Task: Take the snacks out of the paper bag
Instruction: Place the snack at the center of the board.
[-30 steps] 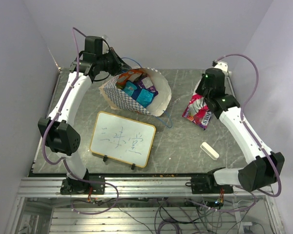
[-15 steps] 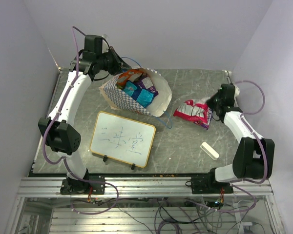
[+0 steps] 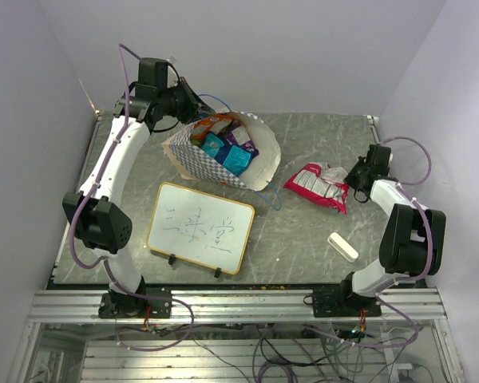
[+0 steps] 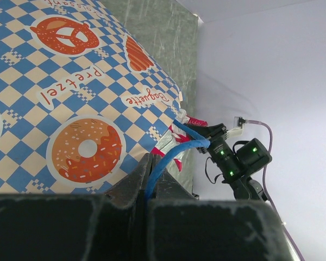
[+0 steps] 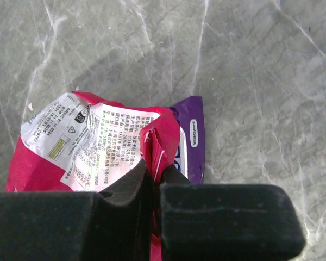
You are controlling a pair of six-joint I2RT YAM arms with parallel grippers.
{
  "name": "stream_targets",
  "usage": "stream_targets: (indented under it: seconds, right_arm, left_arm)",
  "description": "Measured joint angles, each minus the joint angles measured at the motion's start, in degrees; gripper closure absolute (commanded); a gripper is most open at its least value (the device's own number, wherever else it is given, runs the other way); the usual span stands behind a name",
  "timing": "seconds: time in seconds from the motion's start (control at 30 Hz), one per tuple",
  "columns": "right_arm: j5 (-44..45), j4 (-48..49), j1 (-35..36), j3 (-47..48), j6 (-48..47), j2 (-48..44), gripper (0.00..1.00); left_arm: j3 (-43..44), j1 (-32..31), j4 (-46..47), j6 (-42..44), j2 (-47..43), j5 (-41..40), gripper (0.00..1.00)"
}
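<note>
The paper bag [image 3: 198,163] lies tilted on the table's far left, mouth facing up and right. Inside it show an orange snack packet [image 3: 215,124] and blue-teal and purple ones [image 3: 227,155]. My left gripper [image 3: 193,102] is at the bag's far rim, shut on its blue cord handle [image 4: 187,147]; the chequered bag wall [image 4: 70,81] fills the left wrist view. A red-and-white snack packet [image 3: 315,185] rests on the table to the right of the bag. My right gripper [image 3: 351,177] is shut on that red packet's [image 5: 87,141] crumpled edge, jaws pinching the foil [image 5: 154,171].
A framed whiteboard [image 3: 199,227] with writing stands in front of the bag. A white eraser block [image 3: 342,246] lies near the right front. Grey walls close in on the left, back and right of the marble table [image 3: 303,136].
My right arm has swung out to the right and come down low, still gripping the red packet, which now lies flatter and stretched leftward. The left arm and bag have not moved.
</note>
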Motion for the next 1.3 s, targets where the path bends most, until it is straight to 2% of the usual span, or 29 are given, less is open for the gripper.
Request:
stream_targets:
  seconds: [0.17,0.23,0.4,0.53,0.7,0.9,1.07,1.3]
  right_arm:
    - [-0.15,0.24,0.0,1.09,-0.55,1.22,0.97]
    - [0.85,0.35,0.0,0.98,-0.28,2.43,0.91]
    - [4.9,-1.92,-0.04,0.85,0.87,5.64,0.67]
    - [7.5,-6.12,-0.07,2.99,-0.76,3.91,0.57]
    - [6.78,-9.44,-0.09,9.27,-1.68,2.19,0.51]
    - [2.97,-11.26,1.11,9.29,-1.33,-3.23,0.42]
    - [3.17,-13.66,2.43,9.4,-3.06,-4.96,0.37]
    - [7.69,-18.62,2.51,14.56,-5.57,-4.96,0.36]
  left_arm:
    - [-0.22,0.0,0.13,-0.28,0.0,0.28,0.93]
    - [-0.55,0.0,0.15,-0.55,0.0,0.52,0.93]
    - [-0.74,0.0,0.13,-0.7,0.0,0.79,0.93]
    - [-0.98,0.0,0.46,-0.94,-0.02,0.94,0.93]
    - [-1.62,0.0,1.18,-1.11,-0.02,1.57,0.93]
    - [-1.9,-0.24,2.58,-1.14,-0.02,2.67,0.93]
    - [-2.03,-0.87,4.31,-1.33,-0.04,3.21,0.93]
    - [-2.36,-1.7,4.87,-1.81,-0.13,3.43,0.93]
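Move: The right hand still pinches the red snack by its right-hand corner, a few centimetres off the table. The purple snack it is going onto lies about 8 cm to the left, 2 cm back and 5 cm below. The white eraser is some 20 cm back and 2 cm left of the hand, 6 cm down; the paper bag stands about 37 cm left and 5 cm ahead, near hand height. From the left hand, the purple snack is about 36 cm right, 6 cm back and 31 cm down. Lower the right gripper about 4 cm, easing slightly back and right, and begin opening as it sinks to let go of the red snack's corner. Then raise it some 12 cm from that low point while spreading the fingers to well over half open. Keep the left fingers shut on the bag's blue handle, drifting about 2 cm right late on. ##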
